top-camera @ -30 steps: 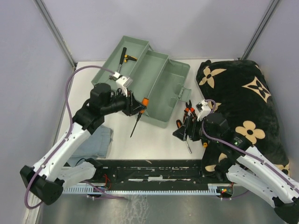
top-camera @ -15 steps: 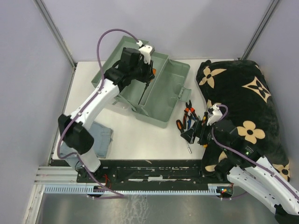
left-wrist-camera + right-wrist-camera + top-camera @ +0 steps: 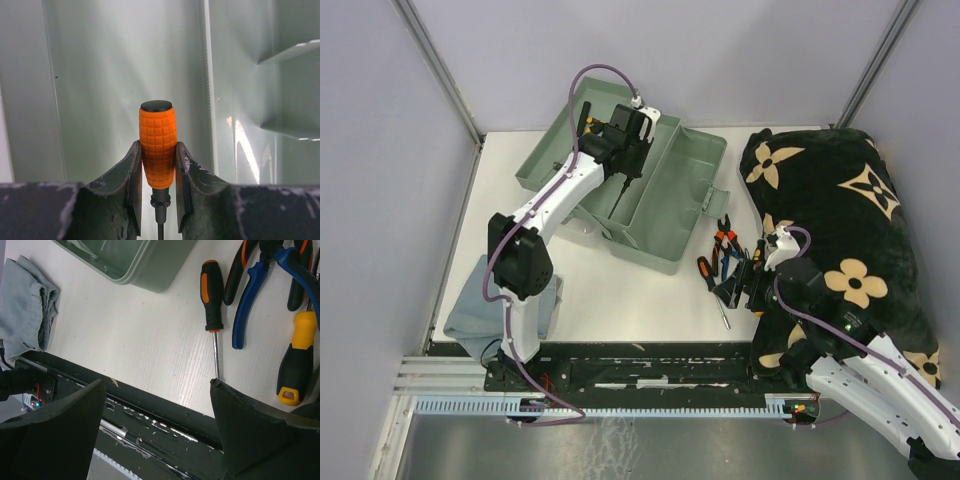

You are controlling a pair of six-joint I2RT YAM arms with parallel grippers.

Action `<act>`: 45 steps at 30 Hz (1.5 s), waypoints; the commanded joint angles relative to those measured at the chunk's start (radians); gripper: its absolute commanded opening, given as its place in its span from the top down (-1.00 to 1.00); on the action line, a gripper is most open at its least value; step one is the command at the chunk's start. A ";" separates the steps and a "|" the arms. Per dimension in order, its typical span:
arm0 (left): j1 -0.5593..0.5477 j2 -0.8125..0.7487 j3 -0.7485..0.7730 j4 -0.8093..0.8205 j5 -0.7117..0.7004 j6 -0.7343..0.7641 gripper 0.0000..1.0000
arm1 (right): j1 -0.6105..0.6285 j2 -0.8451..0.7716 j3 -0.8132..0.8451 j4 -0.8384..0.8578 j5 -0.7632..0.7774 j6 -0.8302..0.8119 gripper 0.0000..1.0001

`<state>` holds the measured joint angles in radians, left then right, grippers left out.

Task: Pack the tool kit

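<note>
The pale green toolbox lies open at the table's back. My left gripper hovers over its middle tray, shut on the orange handle of a screwdriver. The shaft points down between the fingers, and the green tray floor lies below. A hammer rests in the far left tray. My right gripper stands open over the table's front edge, empty. Just beyond it lie a black-and-orange screwdriver, blue-handled pliers, orange-handled pliers and a yellow-and-black handle.
A black blanket with beige flower marks fills the right side, beside the loose tools. A folded grey-blue cloth lies at the front left, under the left arm's base. The black rail runs along the near edge.
My left arm carried the orange screwdriver from in front of the toolbox down over its middle tray. My right gripper drew back slightly from the loose tools and opened a little wider.
</note>
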<state>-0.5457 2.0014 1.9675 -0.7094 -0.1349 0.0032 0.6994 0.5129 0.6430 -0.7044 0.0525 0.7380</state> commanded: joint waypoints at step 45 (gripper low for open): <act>-0.004 -1.257 -1.240 0.469 0.310 -0.389 -0.39 | 0.004 0.568 -0.037 0.186 0.052 0.008 -0.26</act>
<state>-0.5468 0.8116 0.7624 -0.3519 0.2329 -0.3042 0.6994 1.0248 0.5690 -0.5823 0.1020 0.7616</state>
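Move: Just under the left hand, which holds the orange screwdriver, lies the middle tray's floor, about 3 cm down and 2 cm left. The hammer is some 7 cm ahead and 12 cm left of the hand, the small yellow tool about 10 cm ahead and 8 cm left. From the right hand the black-orange screwdriver's middle is roughly 6 cm ahead, 1 cm left and 16 cm down; the blue pliers lie about 12 cm ahead and 2 cm right of the hand, the yellow-black screwdriver 7 ahead, 8 right. The orange screwdriver is lowered a couple of centimetres and slightly left into the middle tray and let go as the left fingers open; that hand then lifts clear and draws back about 24 cm over the bare table, rolling some 35 degrees. The right hand sinks about 12 cm towards the black-orange screwdriver, tipping and rolling its fingers more downward and partly closing them above the shaft, without visible contact. ##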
